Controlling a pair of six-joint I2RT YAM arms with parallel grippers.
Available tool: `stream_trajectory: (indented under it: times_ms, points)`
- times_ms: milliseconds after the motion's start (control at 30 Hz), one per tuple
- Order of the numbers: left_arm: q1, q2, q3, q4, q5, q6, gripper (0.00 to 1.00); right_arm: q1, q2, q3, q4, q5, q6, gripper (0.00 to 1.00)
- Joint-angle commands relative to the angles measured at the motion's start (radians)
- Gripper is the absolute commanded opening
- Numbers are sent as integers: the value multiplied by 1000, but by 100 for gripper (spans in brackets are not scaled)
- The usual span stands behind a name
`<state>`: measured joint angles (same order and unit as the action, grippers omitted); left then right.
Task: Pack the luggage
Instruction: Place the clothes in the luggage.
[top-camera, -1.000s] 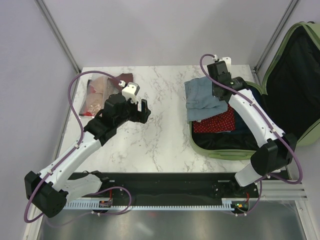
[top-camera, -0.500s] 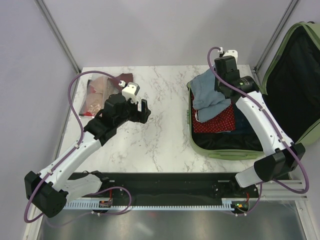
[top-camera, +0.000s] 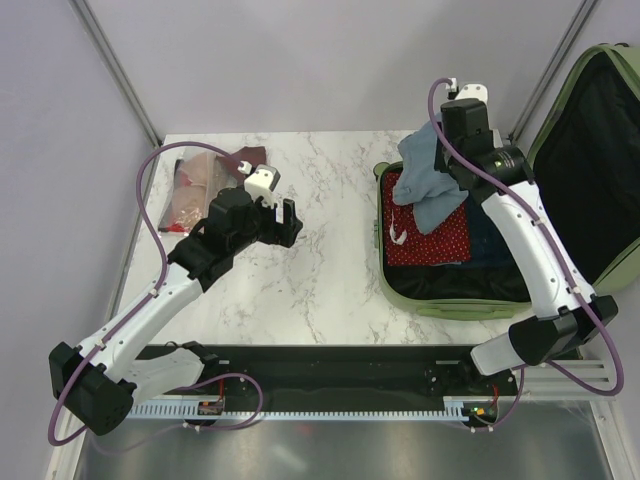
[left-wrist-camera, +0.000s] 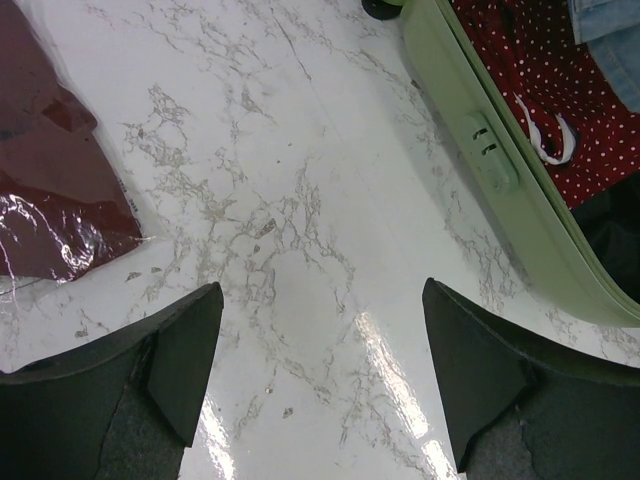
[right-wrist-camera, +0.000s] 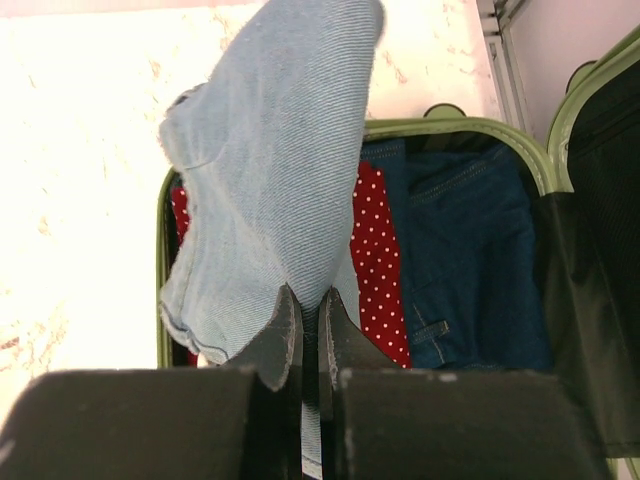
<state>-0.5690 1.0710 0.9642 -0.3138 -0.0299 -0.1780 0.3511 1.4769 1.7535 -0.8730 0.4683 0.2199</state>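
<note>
The luggage, a sage-green hard-shell suitcase, lies open at the table's right, its black-lined lid standing up. Inside lie a red polka-dot garment and dark blue jeans. My right gripper is shut on a light blue denim garment, which hangs lifted above the suitcase's far left part. My left gripper stands open over bare marble left of the suitcase's wall, with nothing between its fingers.
Clothes in clear plastic bags lie at the table's back left; a dark red one shows in the left wrist view. A metal post stands behind the suitcase. A black rail runs along the near edge.
My right gripper has lifted the light blue denim garment nearly straight up. The left arm has not moved.
</note>
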Motion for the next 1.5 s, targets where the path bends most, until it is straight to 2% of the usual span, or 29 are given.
stream_trajectory:
  times_ms: [0, 233, 400, 700, 867, 1067, 1233, 1467]
  points:
    - [-2, 1, 28, -2, 16, 0, 88, -6, -32, 83, 49, 21, -8, 0]
    - [-2, 4, 28, -2, 18, 2, 88, -17, -15, 120, 40, 29, -22, 0]
    - [-2, 4, 28, -2, 19, 2, 88, -40, -6, 115, 52, -28, -30, 0]
    - [-2, 14, 30, -4, 24, 2, 88, -69, -3, 107, 117, -204, -68, 0]
    - [-2, 21, 30, -5, 27, 2, 88, -127, -24, 32, 163, -330, -57, 0]
    - [-2, 24, 31, -5, 27, 2, 88, -221, -59, -98, 186, -310, -53, 0]
    - [-2, 24, 31, -7, 27, 2, 88, -287, -72, -170, 187, -229, -63, 0]
    - [-2, 27, 31, -8, 27, 3, 88, -313, -75, -134, 200, -298, -62, 0]
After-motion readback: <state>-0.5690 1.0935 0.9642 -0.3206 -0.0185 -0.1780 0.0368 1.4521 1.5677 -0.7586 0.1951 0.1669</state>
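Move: The right hand holds the light-blue denim over the open luggage, whose middle lies roughly 10 cm to its right, 5 cm back and 27 cm below. Inside, the red dotted garment is almost under the hand, 3 cm back and 2 cm right; the dark jeans are about 16 cm right and 1 cm back, at that same depth. From the left hand the luggage is some 41 cm right, 3 cm ahead and 18 cm below. Still pinching the light-blue denim, the right hand rises slightly, then swings right and down about 8 cm over the luggage. ##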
